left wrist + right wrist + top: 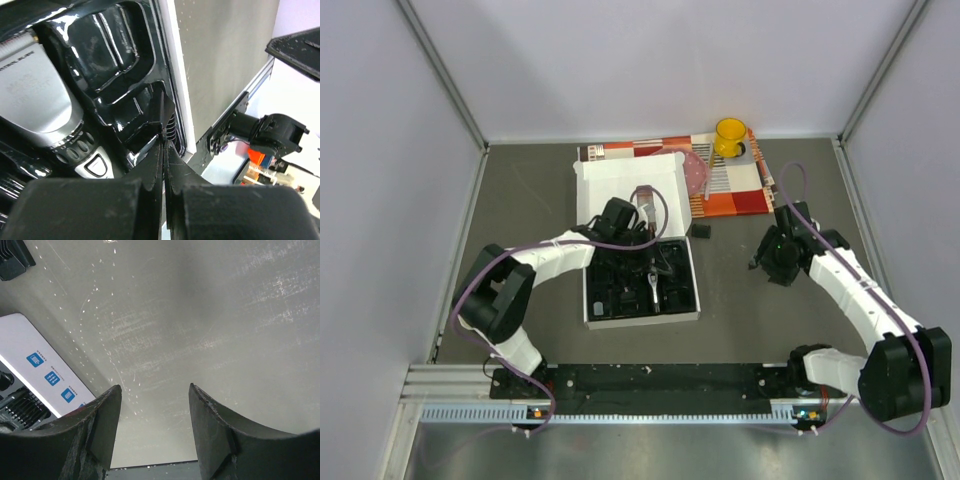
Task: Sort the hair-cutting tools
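Note:
The black-and-silver clipper [35,100] lies in the glossy black tray [112,50] of the white box [630,180]. My left gripper [164,139] is shut, its tips down at the tray's right rim beside a ribbed black comb piece [172,131]. A thin black piece [159,111] stands just past the tips; I cannot tell whether it is pinched. In the top view the left gripper [655,262] hangs over the tray's middle. One small black guard comb [700,230] lies on the table right of the box. My right gripper [767,268] [155,387] is open above bare table, holding nothing.
A yellow cup [730,137] stands on a patterned orange-and-white sheet [735,190] at the back right. The box's printed white side [35,365] is left of the right gripper, and the loose comb [12,257] is beyond it. Grey walls enclose the table.

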You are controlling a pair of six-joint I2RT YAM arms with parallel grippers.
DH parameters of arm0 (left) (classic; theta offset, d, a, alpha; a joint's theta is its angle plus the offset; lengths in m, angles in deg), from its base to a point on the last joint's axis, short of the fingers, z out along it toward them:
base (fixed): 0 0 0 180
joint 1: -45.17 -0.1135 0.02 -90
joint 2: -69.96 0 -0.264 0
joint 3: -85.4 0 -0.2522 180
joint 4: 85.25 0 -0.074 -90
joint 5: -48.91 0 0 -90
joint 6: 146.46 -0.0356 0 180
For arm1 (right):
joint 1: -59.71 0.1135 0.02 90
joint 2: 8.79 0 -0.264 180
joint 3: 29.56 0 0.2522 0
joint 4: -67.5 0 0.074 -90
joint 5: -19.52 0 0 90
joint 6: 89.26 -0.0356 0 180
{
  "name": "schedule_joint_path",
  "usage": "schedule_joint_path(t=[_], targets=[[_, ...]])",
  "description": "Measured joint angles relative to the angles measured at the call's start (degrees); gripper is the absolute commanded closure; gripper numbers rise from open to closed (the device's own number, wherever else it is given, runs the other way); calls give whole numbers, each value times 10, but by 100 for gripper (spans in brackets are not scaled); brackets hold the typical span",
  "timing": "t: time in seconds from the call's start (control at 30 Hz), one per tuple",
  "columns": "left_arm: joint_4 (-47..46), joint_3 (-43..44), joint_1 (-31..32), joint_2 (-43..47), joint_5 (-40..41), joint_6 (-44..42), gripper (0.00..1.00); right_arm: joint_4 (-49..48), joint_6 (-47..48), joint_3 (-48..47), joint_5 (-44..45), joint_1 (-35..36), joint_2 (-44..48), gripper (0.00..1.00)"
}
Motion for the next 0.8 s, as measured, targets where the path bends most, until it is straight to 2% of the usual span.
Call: schedule_joint_path(t=[0.2,0.57,0.6,0.63,0.7,0.73,0.8], targets=[[-9,-17,0,-1,17,22,100,0,0,7,-2,0,3,44],[-43,-23,-1,-27,-3,50,98,0,0,11,-2,0,4,44],[-44,-23,-1,-27,-3,50,96,0,0,11,-2,0,4,44],[-44,-23,-1,-27,-3,50,87,0,0,11,-2,0,4,44],[-41,-23,-1,-27,0,47,78,0,0,11,-2,0,7,44],[-35,-23,0,-27,7,44,65,0,0,11,-2,0,8,44],[-18,-23,0,-27,29,34,57,0,0,11,-3,0,10,44]])
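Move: The left gripper has the small guide comb at its shut tips, above its slot in the box's right-hand part; the slot's middle is about 4 cm below and 2 cm to the right. The clipper head lies some 5 cm left of the hand and 3 cm farther out, at slot depth. An empty compartment is about 5 cm ahead and 2 cm right. From the right gripper the slot is roughly 22 cm left, straight across, 5 cm lower. Bring the left gripper almost straight down, about 3 cm, taking the guide comb into its slot beside the clipper, with the wrist turning only some 5 degrees. Sink slowly at first; near the bottom, part the shut fingers to roughly a quarter of their range to let go of the comb, still easing down as they open. ##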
